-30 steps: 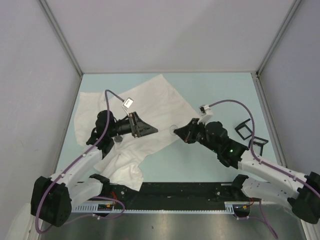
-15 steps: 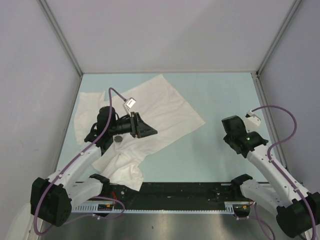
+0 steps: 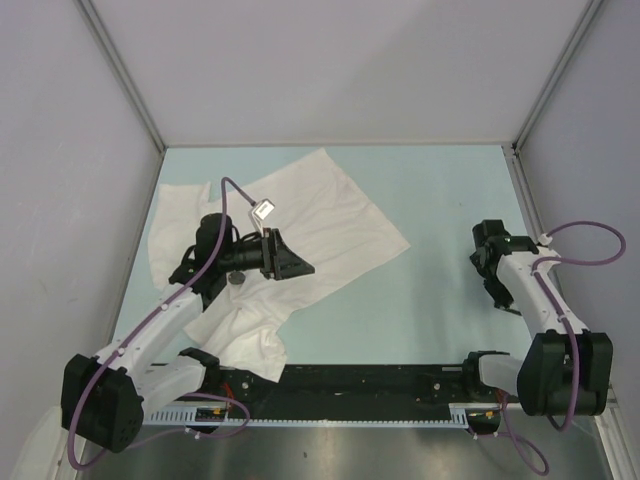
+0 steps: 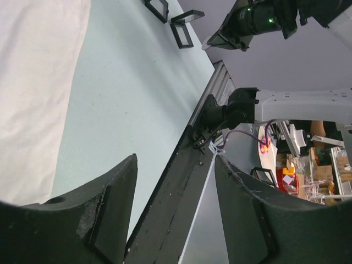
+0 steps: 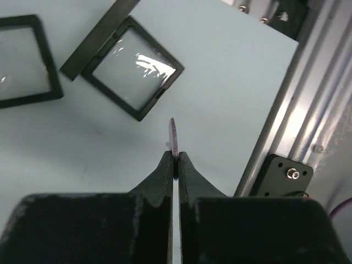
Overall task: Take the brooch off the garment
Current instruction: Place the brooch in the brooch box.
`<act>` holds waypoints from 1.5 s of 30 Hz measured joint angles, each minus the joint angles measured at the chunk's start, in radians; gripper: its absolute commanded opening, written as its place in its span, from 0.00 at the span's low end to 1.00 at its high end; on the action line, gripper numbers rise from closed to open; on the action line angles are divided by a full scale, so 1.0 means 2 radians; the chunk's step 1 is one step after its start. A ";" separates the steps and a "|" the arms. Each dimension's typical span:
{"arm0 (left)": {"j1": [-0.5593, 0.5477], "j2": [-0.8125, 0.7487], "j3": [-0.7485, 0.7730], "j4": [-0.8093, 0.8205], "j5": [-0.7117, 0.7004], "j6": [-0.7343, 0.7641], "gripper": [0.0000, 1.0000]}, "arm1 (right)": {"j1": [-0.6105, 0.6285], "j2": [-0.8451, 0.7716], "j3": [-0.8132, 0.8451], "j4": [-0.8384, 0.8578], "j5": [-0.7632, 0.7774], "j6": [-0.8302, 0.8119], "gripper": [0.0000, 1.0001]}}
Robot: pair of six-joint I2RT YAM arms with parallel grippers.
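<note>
The white garment (image 3: 330, 215) lies spread over the left half of the table, and its edge shows in the left wrist view (image 4: 33, 82). My left gripper (image 3: 298, 266) hovers over its lower part, jaws open with nothing between them (image 4: 176, 165). My right gripper (image 5: 175, 157) is at the table's right side (image 3: 497, 290), far from the garment. It is shut on the brooch (image 5: 172, 135), a thin disc seen edge-on that sticks out past the fingertips. The brooch hangs above bare table, just short of a black frame.
Black square frames with clear panes (image 5: 132, 66) (image 5: 22, 60) lie on the table at the right, under and beyond my right gripper; they also show far off in the left wrist view (image 4: 181, 27). A metal rail (image 5: 308, 110) runs along the table's near edge.
My right arm has swung from the garment's right corner to the table's right side, carrying the brooch. The garment's corner has come back into view. My left gripper has opened wider.
</note>
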 measured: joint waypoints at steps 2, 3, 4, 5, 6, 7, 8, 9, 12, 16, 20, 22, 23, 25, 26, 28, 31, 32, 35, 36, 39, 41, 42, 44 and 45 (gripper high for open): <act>0.000 0.002 0.000 0.000 0.006 -0.001 0.62 | -0.019 0.006 0.000 -0.008 0.010 0.010 0.00; -0.001 0.003 0.000 0.000 0.008 -0.002 0.62 | -0.026 0.007 0.000 -0.010 0.015 0.014 0.00; -0.001 0.006 0.000 0.000 0.009 -0.004 0.62 | -0.034 0.006 0.001 -0.012 0.022 0.015 0.00; -0.001 0.008 0.000 0.000 0.010 -0.004 0.62 | -0.040 0.006 0.001 -0.012 0.027 0.016 0.00; -0.001 0.010 0.000 0.000 0.011 -0.005 0.62 | -0.046 0.007 0.001 -0.011 0.033 0.016 0.00; -0.001 0.012 0.000 0.000 0.013 -0.006 0.62 | -0.051 0.008 0.001 -0.010 0.038 0.016 0.00; -0.001 0.013 0.000 0.000 0.014 -0.006 0.62 | -0.054 0.010 0.001 -0.010 0.043 0.016 0.00; -0.001 0.014 0.000 0.000 0.016 -0.008 0.62 | -0.059 0.012 0.002 -0.009 0.048 0.016 0.00; -0.001 0.017 0.000 0.000 0.018 -0.010 0.62 | -0.064 0.025 0.002 -0.003 0.057 0.013 0.00; -0.001 0.024 0.000 0.000 0.018 -0.015 0.62 | -0.066 0.048 0.002 0.015 0.060 0.000 0.00; -0.001 0.025 0.000 0.001 0.018 -0.019 0.62 | -0.066 0.070 0.002 0.045 0.060 -0.020 0.00; -0.001 0.025 0.000 0.003 0.017 -0.023 0.62 | -0.066 0.078 0.002 0.063 0.060 -0.032 0.00; -0.001 0.025 0.000 0.004 0.017 -0.024 0.62 | -0.066 0.083 0.002 0.074 0.059 -0.039 0.00; -0.001 0.025 0.000 0.004 0.017 -0.027 0.62 | -0.066 0.093 0.002 0.088 0.059 -0.047 0.00; -0.001 0.025 0.000 0.004 0.017 -0.028 0.62 | -0.066 0.097 0.002 0.094 0.059 -0.051 0.00; -0.001 0.025 0.000 0.004 0.015 -0.031 0.62 | -0.066 0.108 0.002 0.106 0.059 -0.057 0.00; -0.001 0.025 0.000 0.004 0.012 -0.032 0.62 | -0.066 0.119 0.002 0.117 0.060 -0.062 0.00; -0.001 0.025 0.000 0.004 0.010 -0.032 0.62 | -0.066 0.122 0.002 0.119 0.060 -0.063 0.00; -0.001 0.025 0.000 0.007 0.007 -0.036 0.62 | -0.067 0.130 0.002 0.128 0.060 -0.067 0.00; -0.001 0.025 0.000 0.009 0.006 -0.038 0.62 | -0.068 0.133 0.002 0.129 0.060 -0.067 0.00; -0.001 0.025 0.000 0.012 0.005 -0.040 0.62 | -0.073 0.139 0.002 0.130 0.060 -0.068 0.00; -0.001 0.025 0.000 0.012 0.004 -0.042 0.62 | -0.076 0.142 0.002 0.129 0.062 -0.068 0.00; -0.001 0.025 0.000 0.013 0.005 -0.043 0.63 | -0.077 0.142 0.002 0.129 0.062 -0.068 0.00; -0.001 0.026 0.000 0.014 0.004 -0.044 0.63 | -0.078 0.146 0.002 0.128 0.062 -0.067 0.00; -0.001 0.026 0.000 0.015 0.005 -0.044 0.62 | -0.078 0.148 0.002 0.128 0.062 -0.067 0.00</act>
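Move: The right hand already holds the brooch; the nearer brooch box, lying open, is about 6 cm ahead, 6 cm to its right and some 9 cm below. That box's raised lid stands roughly 10 cm ahead and 7 cm right of the hand. The farther open box is about 15 cm ahead and 1 cm right. From the left hand, the nearer box lies some 53 cm to the right, about level fore and aft, and 20 cm lower. Keep the right fingers shut on the brooch and take it towards the nearer box: first about 4 cm to the right while easing back slightly, then forward and down some 4 cm each, creeping a little farther right. Let the wrist turn roughly 10 degrees, so the fingers lean a bit more outward to the right. ##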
